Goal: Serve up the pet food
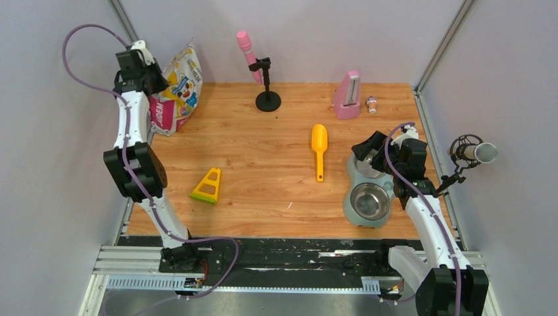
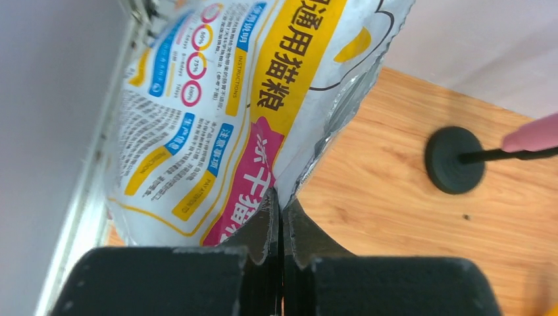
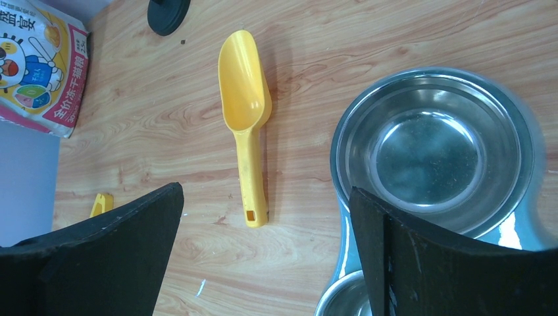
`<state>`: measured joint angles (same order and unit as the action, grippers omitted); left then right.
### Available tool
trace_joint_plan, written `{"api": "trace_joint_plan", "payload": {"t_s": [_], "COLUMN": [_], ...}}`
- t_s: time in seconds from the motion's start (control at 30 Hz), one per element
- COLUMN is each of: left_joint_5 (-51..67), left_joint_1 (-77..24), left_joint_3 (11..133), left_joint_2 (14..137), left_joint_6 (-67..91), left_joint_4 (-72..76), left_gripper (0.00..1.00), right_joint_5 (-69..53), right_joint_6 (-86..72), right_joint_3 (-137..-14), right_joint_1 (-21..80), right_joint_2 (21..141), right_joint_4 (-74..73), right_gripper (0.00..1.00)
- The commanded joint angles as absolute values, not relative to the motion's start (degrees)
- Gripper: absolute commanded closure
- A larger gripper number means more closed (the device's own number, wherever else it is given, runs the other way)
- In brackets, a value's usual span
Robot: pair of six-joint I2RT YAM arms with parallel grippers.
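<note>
A crinkly yellow, white and pink printed bag of pet food stands at the far left corner. My left gripper is shut on the bag's side edge, with the fold pinched between the jaws. A yellow scoop lies empty on the wood, handle toward me. My right gripper hangs open over the far end of the grey double-bowl feeder, holding nothing. Its steel bowls are empty.
A pink microphone on a black round-based stand stands at the back centre. A pink metronome and a small object sit at the back right. A yellow-green wedge lies front left. Another microphone juts in from the right wall.
</note>
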<state>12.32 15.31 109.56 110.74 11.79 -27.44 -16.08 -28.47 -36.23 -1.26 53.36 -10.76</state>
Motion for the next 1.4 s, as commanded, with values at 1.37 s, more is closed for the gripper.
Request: {"api": "trace_joint_plan", "payload": {"t_s": [1.37], "left_joint_5": [-18.3], "left_joint_1": [-51.9], "left_joint_3": [86.5], "left_joint_2": [70.8], "left_joint_6": [45.0], "left_joint_4": [-16.6], "left_gripper": [1.0], "right_joint_5": [-22.0], "right_joint_6": [-29.7], "right_joint_3": [-38.8], "right_joint_1": [-1.3], "right_joint_2": [45.7], "right_joint_4": [-14.0], "right_gripper": [0.0]}}
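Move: The left hand already grips the top edge of the pet food bag at the far left corner; the yellow scoop, towards which the bag goes, lies about 60 cm to its right, 9 cm back and 25 cm below. The double bowl is some 21 cm right of the scoop and 12 cm nearer the base; the yellow brush lies 20 cm back and 14 cm right of the left hand. From the open right hand the scoop is roughly 14 cm ahead, 12 cm left. Left hand keeps pinching the bag's top and swings it about 38 cm right, 28 cm back, towards the scoop. ##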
